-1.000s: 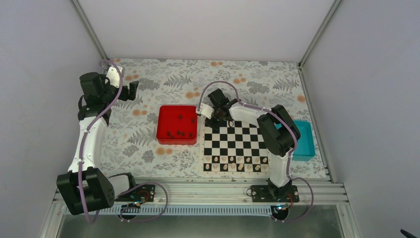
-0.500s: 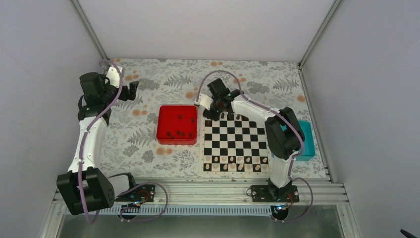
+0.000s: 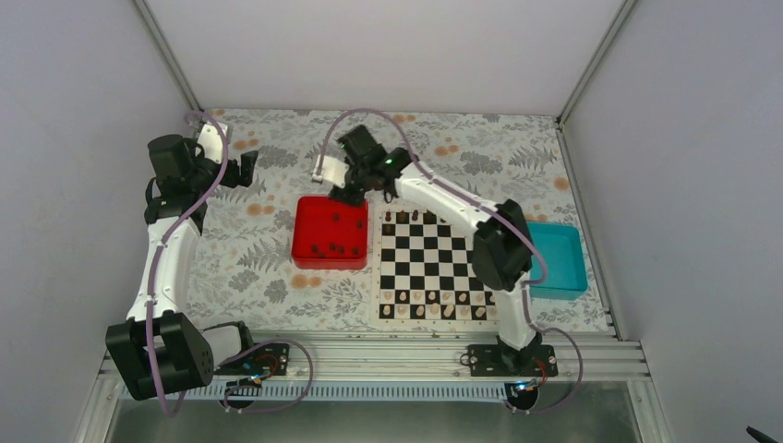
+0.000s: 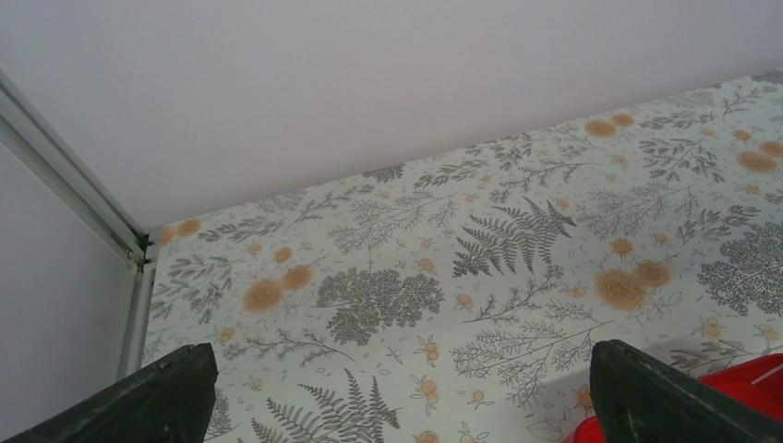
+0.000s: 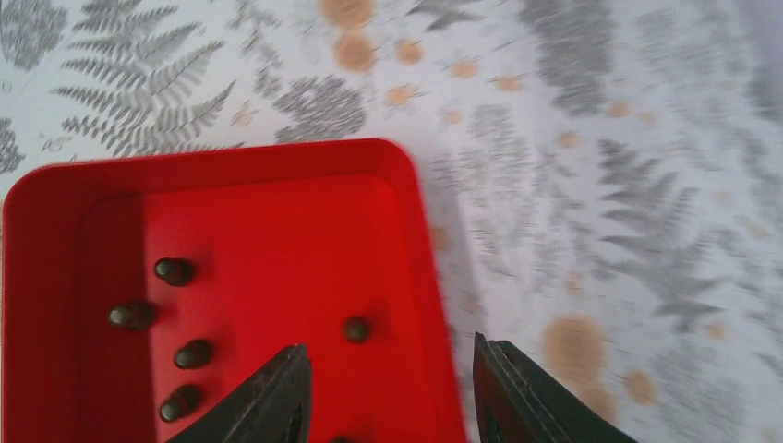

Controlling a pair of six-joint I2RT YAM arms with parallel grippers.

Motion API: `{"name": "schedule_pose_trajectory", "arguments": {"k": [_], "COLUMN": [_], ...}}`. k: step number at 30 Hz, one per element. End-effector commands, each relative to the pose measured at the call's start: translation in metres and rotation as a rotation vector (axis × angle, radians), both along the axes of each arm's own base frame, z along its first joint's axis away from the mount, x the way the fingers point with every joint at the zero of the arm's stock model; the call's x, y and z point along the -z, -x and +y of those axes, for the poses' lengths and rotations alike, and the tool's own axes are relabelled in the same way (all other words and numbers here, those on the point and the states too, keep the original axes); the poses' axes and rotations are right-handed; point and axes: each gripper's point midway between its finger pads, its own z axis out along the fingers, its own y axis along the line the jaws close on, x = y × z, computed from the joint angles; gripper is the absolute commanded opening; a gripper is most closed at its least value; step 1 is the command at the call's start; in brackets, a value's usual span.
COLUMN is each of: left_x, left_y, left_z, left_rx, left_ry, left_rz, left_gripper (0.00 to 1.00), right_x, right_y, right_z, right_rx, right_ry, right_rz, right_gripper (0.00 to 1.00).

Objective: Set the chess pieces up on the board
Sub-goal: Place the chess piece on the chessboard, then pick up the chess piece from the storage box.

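The board (image 3: 439,263) lies right of centre, with several dark chess pieces (image 3: 403,216) standing along its far row. More dark chess pieces (image 5: 192,353) lie loose in the red tray (image 5: 277,240) (image 3: 319,228), which sits to the left of the board. My right gripper (image 3: 349,192) hovers over the tray's far right corner. In the right wrist view it (image 5: 388,344) is open and empty, straddling the tray's right wall, and one piece (image 5: 356,329) lies just ahead of its left finger. My left gripper (image 3: 247,169) is wide open at the far left, above bare tablecloth (image 4: 402,355).
Pale tan pieces (image 3: 434,297) fill the board's two near rows. A teal tray (image 3: 559,261) sits to the right of the board. The floral cloth runs to white walls at the back and both sides. The red tray's corner (image 4: 766,374) shows beside my left gripper's right finger.
My right gripper has left the board's far left corner, swung left to the red tray's far right corner, and its jaws have opened. The left arm has not moved.
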Motion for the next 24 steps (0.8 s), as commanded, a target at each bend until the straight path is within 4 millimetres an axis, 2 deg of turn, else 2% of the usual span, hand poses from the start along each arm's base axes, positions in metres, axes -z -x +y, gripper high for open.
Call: {"name": "schedule_pose_trajectory", "arguments": {"k": [1,7,24], "left_x": [-0.006,-0.005,-0.003], "left_y": [0.003,0.003,0.003], "left_z": [0.0,0.001,0.006], "left_rx": [0.005,0.006,-0.002], "left_ry": [-0.001,0.0,0.005], "left_rz": [-0.016,-0.017,-0.014], "left_gripper": [1.0,1.0,1.0], "right_x": [0.053,0.096,0.139], "right_y": [0.015,0.018,-0.001], "right_z": [0.015,0.02,0.025], "right_rx": [-0.049,-0.066,-0.029], "right_ry": [0.081,0.129,0.176], "right_rz": [0.09,0.128,0.095], "right_gripper": [0.46,0.46,0.49]}}
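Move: The dark chess piece standing alone near the red tray's far left corner is almost straight below the right hand, some 17 cm down and about 2 cm to its left, level in reach. Another piece stands about 6 cm to the right of that one and 2 cm nearer the base; two more stand roughly 7 cm nearer the base, one in line with it, one 5 cm farther left. From the left hand it lies about 24 cm right, 3 cm back and 26 cm down. No touch yet: the right hand sinks about 13 cm into the red tray towards the lone dark piece, fast at first, hanging briefly some 11 cm down, then on lower. It eases about 2 cm left on the way, dips back a little and recovers part of that, and its fingers tip some 10 degrees steeper, staying half open. ##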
